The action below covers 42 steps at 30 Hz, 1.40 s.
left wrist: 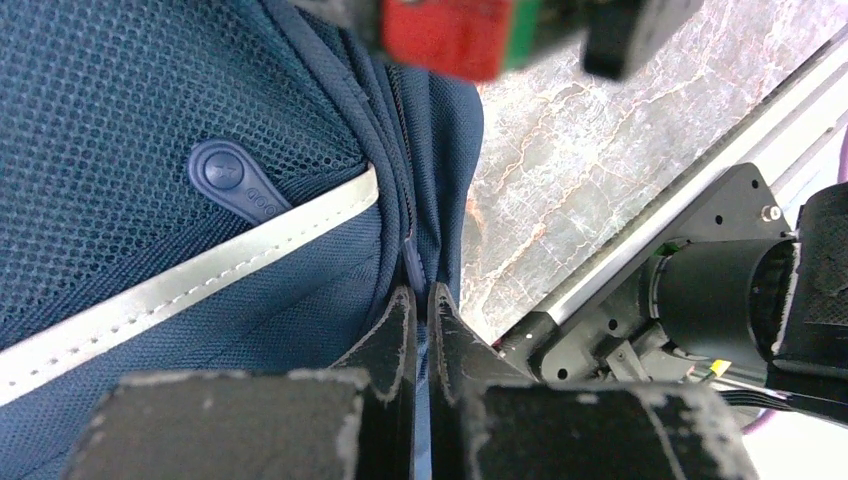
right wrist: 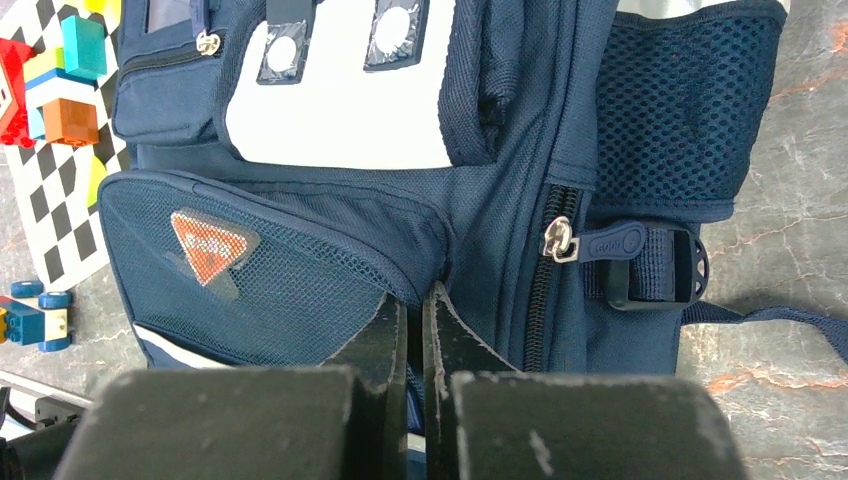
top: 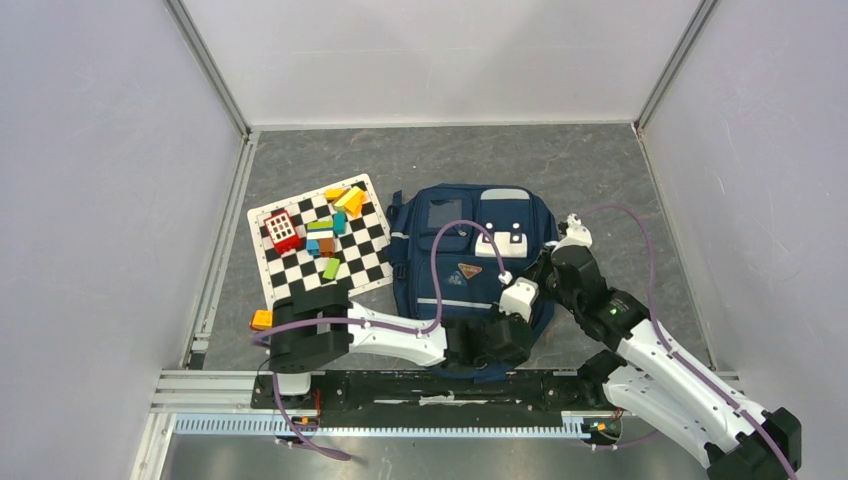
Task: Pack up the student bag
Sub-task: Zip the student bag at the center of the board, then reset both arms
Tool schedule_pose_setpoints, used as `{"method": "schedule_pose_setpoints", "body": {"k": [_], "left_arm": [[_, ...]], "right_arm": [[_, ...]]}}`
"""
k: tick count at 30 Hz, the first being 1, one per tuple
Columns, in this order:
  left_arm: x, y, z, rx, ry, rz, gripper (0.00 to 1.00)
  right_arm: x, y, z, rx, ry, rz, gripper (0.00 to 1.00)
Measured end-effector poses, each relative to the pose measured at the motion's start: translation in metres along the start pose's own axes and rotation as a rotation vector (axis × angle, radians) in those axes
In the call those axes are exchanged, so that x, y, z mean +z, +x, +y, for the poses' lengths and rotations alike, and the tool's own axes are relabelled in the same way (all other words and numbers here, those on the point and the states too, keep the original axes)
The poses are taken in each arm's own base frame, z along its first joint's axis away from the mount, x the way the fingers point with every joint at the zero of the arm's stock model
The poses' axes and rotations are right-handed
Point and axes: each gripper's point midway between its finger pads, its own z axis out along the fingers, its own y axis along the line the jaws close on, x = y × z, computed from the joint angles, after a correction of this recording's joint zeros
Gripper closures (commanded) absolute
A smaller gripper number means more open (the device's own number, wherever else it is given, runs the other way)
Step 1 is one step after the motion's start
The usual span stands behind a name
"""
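Observation:
The student bag (top: 462, 250), a navy backpack, lies flat mid-table with its front up, showing a white patch (right wrist: 330, 110) and a triangular logo (right wrist: 208, 245). My left gripper (top: 492, 338) is at the bag's near edge. In the left wrist view that gripper (left wrist: 421, 292) is shut on a blue zip pull (left wrist: 413, 268) beside the grey stripe (left wrist: 180, 285). My right gripper (top: 518, 298) sits on the bag's near right part. Seen from the right wrist, it (right wrist: 413, 292) is shut, pinching a fold of the bag's fabric at the right end of the front mesh pocket (right wrist: 290, 280). Another zip pull (right wrist: 600, 242) lies to its right.
A checkered mat (top: 290, 275) left of the bag carries several coloured blocks (top: 325, 225). One orange block (top: 262, 320) lies off the mat near the left arm's base. A metal rail (top: 400, 385) runs along the near edge. White walls enclose the table on three sides.

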Motion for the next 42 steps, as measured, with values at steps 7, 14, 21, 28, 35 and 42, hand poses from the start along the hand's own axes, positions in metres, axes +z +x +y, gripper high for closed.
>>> {"method": "schedule_pose_setpoints", "body": {"k": [7, 14, 21, 28, 35, 42], "left_arm": [[0.005, -0.006, -0.004, 0.065, 0.006, -0.028, 0.6], [-0.01, -0.068, -0.034, -0.016, 0.118, -0.224, 0.0], [-0.043, -0.102, -0.008, -0.02, 0.105, -0.302, 0.0], [-0.059, -0.1, 0.055, 0.025, 0.036, -0.216, 0.0], [-0.11, -0.162, 0.168, -0.095, -0.153, -0.239, 0.0], [-0.217, -0.224, 0.292, -0.242, -0.457, -0.337, 0.0]], "right_arm": [[-0.001, -0.006, 0.0, 0.009, 0.004, -0.029, 0.93], [-0.008, -0.012, 0.005, -0.019, -0.002, -0.035, 0.32], [-0.03, -0.075, 0.029, -0.107, 0.003, -0.185, 0.02], [-0.033, -0.125, 0.005, -0.231, 0.171, -0.23, 0.02], [-0.052, -0.158, -0.047, -0.337, 0.35, -0.283, 0.02], [-0.106, -0.19, -0.044, -0.47, 0.346, -0.544, 0.02]]}}
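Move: The left fingers still hold the front pocket's zipper pull, right at the hand. From that hand the bag's white strip lies about 13 cm left and 5 ahead, and the chessboard some 47 left and 19 ahead, lower down. The right fingers pinch the pocket edge; from them the zipper pull is about 11 cm back, the white flap 6 ahead and 5 left, and the side zip pull 4 right and 1 ahead. Both open, freeing pull and pocket edge; left sweeps 34 cm left, up-forward; right rises 17 cm, rightward. ##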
